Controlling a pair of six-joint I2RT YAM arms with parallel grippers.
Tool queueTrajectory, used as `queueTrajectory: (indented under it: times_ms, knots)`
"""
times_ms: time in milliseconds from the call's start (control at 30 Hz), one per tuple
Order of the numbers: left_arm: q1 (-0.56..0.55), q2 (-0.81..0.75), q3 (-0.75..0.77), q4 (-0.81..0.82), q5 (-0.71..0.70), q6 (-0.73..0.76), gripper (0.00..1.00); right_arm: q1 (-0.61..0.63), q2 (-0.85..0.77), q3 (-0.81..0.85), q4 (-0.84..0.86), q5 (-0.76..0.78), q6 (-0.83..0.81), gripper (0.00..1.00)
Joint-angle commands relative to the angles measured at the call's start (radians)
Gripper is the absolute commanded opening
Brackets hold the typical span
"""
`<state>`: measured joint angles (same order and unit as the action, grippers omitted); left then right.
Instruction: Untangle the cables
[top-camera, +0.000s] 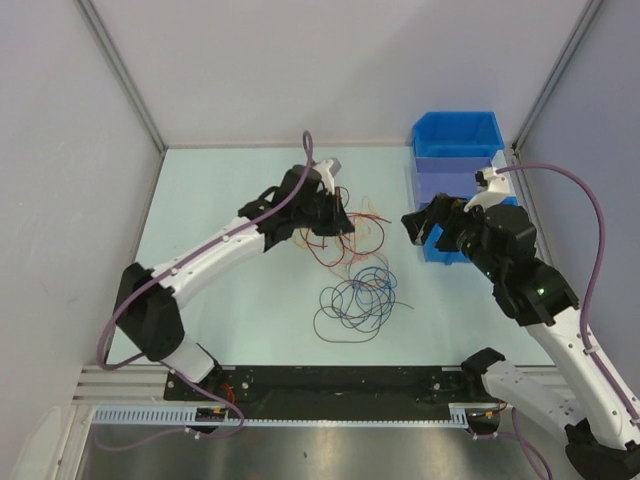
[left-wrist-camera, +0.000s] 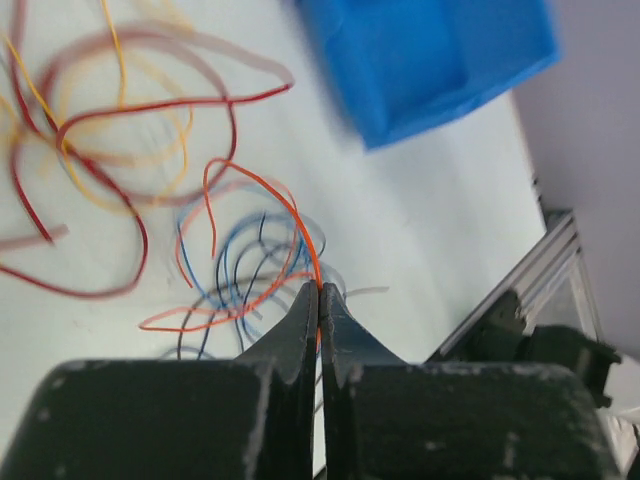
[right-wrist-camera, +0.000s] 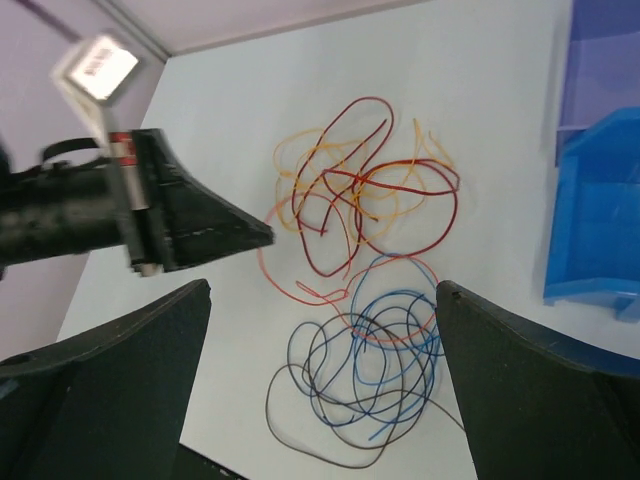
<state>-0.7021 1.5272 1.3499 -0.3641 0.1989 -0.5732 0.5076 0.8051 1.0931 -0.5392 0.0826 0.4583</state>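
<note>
The cables lie in two loose heaps on the pale table. Dark red cable (top-camera: 330, 250) and pale orange loops sit at the back, blue cable (top-camera: 362, 300) and black cable (top-camera: 335, 325) in front. My left gripper (top-camera: 338, 220) is over the red heap. In the left wrist view it (left-wrist-camera: 319, 292) is shut on a bright orange cable (left-wrist-camera: 270, 185) that arcs away toward the blue loops (left-wrist-camera: 245, 265). My right gripper (right-wrist-camera: 322, 290) is open and empty, held to the right of the heaps, with the blue cable (right-wrist-camera: 400, 320), black cable (right-wrist-camera: 320, 390) and dark red cable (right-wrist-camera: 350, 180) ahead of it.
A blue bin (top-camera: 457, 140) stands at the back right, with a second blue bin (right-wrist-camera: 600, 220) beside my right gripper (top-camera: 422, 230). Grey walls close in the table on the left, back and right. The left arm's fingers (right-wrist-camera: 200, 228) show in the right wrist view.
</note>
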Motion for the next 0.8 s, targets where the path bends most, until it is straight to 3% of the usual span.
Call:
queueTrajectory:
  times_ms: [0, 133, 333, 767]
  knots:
    - [0.010, 0.019, -0.017, 0.145, 0.157, -0.073, 0.00, 0.025, 0.002, -0.044, 0.045, -0.064, -0.004, 0.99]
    - [0.012, 0.050, 0.002, 0.116, 0.142, -0.053, 0.00, 0.035, 0.037, -0.085, 0.051, -0.064, 0.016, 0.95]
    - [0.015, 0.042, -0.008, 0.090, 0.097, -0.034, 0.00, 0.055, 0.146, -0.160, 0.107, -0.047, 0.230, 0.84]
    - [0.015, -0.035, -0.153, 0.152, 0.077, -0.037, 0.00, 0.074, 0.338, -0.202, 0.108, -0.033, 0.490, 0.74]
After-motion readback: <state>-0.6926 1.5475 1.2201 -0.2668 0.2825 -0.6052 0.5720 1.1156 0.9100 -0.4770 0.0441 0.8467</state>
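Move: The orange cable hangs from the shut left fingers onto the blue cable pile. Its part on the pile lies about 7 cm ahead of the right hand, 9 left and 31 below; from the left hand it is roughly 1 ahead, 6 right and 22 below. From the right hand, the blue cables' middle is level, 10 left; the dark red cable is 14 ahead, 15 left; both are some 32 below. Right hand, part-closing, sinks some 15 cm and leftward towards the orange cable, pitching down; left, still pinching, lowers. ##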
